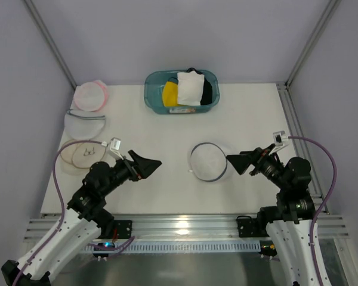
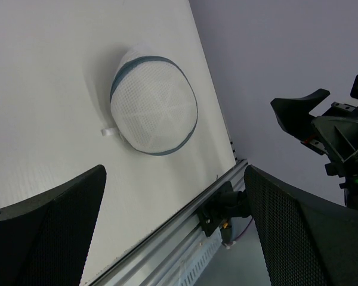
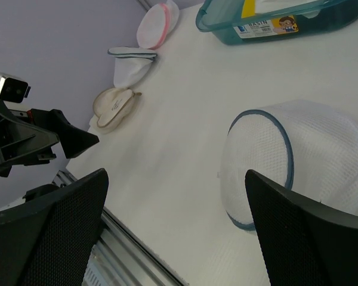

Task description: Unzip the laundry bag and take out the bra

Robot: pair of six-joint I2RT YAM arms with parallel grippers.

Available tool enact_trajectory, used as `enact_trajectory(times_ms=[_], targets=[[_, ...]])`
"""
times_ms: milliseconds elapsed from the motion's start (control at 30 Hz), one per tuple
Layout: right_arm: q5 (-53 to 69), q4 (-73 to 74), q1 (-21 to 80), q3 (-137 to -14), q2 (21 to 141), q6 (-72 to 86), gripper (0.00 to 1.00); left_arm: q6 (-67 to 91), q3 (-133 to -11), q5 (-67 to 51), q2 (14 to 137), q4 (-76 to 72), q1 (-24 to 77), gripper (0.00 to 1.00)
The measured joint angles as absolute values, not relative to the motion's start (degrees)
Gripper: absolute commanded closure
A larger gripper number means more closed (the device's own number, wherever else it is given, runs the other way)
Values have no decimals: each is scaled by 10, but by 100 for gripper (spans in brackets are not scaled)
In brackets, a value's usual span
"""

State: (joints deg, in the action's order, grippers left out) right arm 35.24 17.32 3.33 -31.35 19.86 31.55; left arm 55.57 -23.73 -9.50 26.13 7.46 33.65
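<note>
The laundry bag [image 1: 207, 162] lies zipped shut on the white table between my two arms: a round white mesh dome with a grey-blue zipper rim. The left wrist view shows the laundry bag [image 2: 154, 107] ahead with a small white tab [image 2: 109, 132] at its edge. In the right wrist view the laundry bag [image 3: 298, 161] sits close by on the right. My left gripper [image 1: 152, 167] hovers open a hand's width to its left, and my right gripper [image 1: 234, 164] stands open just off its right rim. Both hold nothing. The bra is hidden; the mesh shows only white.
A teal basin [image 1: 152, 95] with yellow, white and black cloth stands at the back centre. Along the left edge lie a pink-rimmed pouch [image 1: 90, 95], a grey-rimmed white pouch [image 1: 85, 123] and a beige pouch [image 1: 80, 155]. A metal rail [image 1: 179, 223] runs along the near edge.
</note>
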Motion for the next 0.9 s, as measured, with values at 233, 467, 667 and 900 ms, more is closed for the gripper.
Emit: enact_trajectory(times_ms=[233,467,667,900], targets=[[344,179,33,-298,196,319,1,564,-226,-90,268,70,336,1],[267,208,47,-224,124,370,1,571,-205,-86,279,58,336,1],[203,234,95,-190,152,407,0,582,-204,-86,315,30,336,1],[108,239,226,-201,317,406,0,583,-204,-88,344,4,336,1]])
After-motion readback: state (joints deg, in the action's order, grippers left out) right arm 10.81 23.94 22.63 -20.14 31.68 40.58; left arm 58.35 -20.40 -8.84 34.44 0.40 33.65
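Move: The zipped mesh laundry bag stands about 8 cm ahead of the right hand and 4 cm to its left, some 22 cm below it. The teal basin of clothes is roughly 32 cm beyond that bag and 14 cm farther left. From the left hand, the same bag lies about 9 cm ahead, 25 cm to the right and 18 cm below; a beige round bag is about 10 cm ahead and 31 cm to its left. Down, and picking up speed, the right hand drops about 16 cm towards the near right side of the mesh bag, swaying slightly right and then back left. Its open fingers tip some 30 degrees towards the table, still clear of the bag. The left hand, also wide open, eases down 3 to 4 cm and a little forward. ##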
